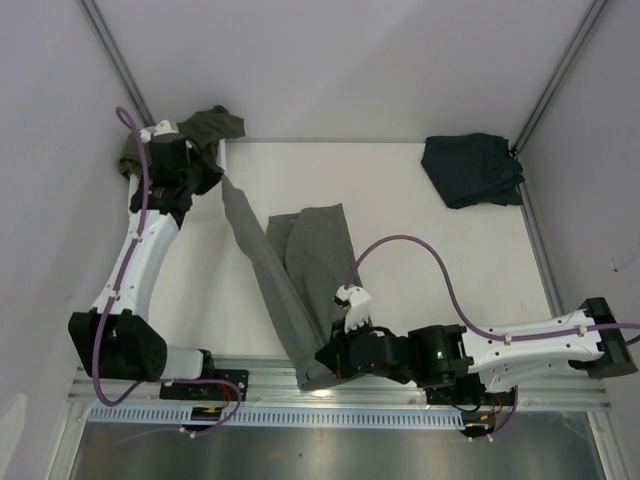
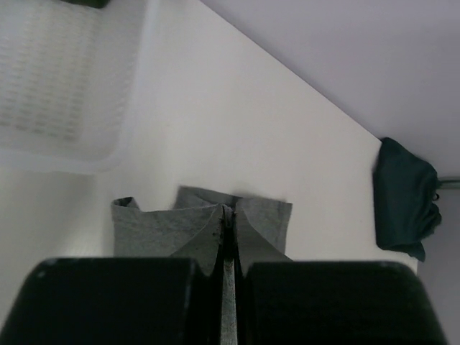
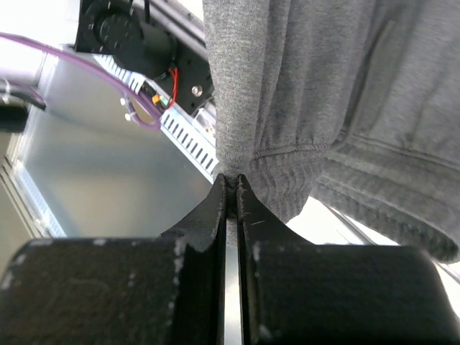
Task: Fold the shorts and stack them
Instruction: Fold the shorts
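Observation:
The light grey shorts hang stretched in a long band between both grippers, part of them lying on the white table. My left gripper is shut on one end at the back left; in the left wrist view its jaws pinch a grey fold. My right gripper is shut on the waistband end near the front rail, with the ribbed grey cloth rising from its jaws. The dark navy shorts lie folded at the back right. The olive green shorts sit at the back left, partly behind the left arm.
A white mesh basket stands at the back left under the olive shorts. A metal rail with cable duct runs along the near edge. Grey walls and frame posts close in the table.

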Action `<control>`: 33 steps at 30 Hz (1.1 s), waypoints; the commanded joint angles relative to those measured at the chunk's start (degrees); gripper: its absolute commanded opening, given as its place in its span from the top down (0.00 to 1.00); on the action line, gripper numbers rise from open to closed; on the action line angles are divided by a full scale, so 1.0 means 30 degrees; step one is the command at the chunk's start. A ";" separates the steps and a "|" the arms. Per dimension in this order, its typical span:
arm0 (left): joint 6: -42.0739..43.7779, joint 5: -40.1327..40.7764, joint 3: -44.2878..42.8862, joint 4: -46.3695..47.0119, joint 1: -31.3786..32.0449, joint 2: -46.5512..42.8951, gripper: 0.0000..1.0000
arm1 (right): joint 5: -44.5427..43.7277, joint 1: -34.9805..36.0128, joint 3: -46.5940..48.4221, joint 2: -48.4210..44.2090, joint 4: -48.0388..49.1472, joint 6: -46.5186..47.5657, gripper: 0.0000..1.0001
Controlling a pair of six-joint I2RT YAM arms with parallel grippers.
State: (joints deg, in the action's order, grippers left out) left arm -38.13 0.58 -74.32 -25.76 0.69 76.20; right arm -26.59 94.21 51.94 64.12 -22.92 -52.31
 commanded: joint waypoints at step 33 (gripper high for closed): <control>0.1519 0.9417 -1.4657 -0.0407 0.9995 1.5928 0.94 | -0.4263 -0.0612 -0.7206 -0.2097 -1.1317 -1.4965 0.94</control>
State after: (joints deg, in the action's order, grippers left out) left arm -35.73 21.76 -112.68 -30.72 30.85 120.88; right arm -42.57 93.08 32.34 56.25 -51.11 -94.45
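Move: Both hands still grip the raised half of the grey shorts. From the left hand, the far edge of the lying half is about 16 cm ahead, 23 cm to the right and 26 cm below; the white bin's middle is some 24 cm ahead, 18 cm left and 23 cm below. From the right hand, the near end of the lying half is roughly 7 cm ahead, 12 cm right and 18 cm below. Holding the far end of the raised side, the left hand sweeps some 23 cm right and about 11 cm forward, away from the bin and towards the far edge of the lying half, sinking about 9 cm, mostly late, as it turns slightly clockwise. The right hand carries the near end about 16 cm right and 13 cm down, easing forward and turning roughly 40 degrees clockwise, both grippers keeping the cloth pinched. ##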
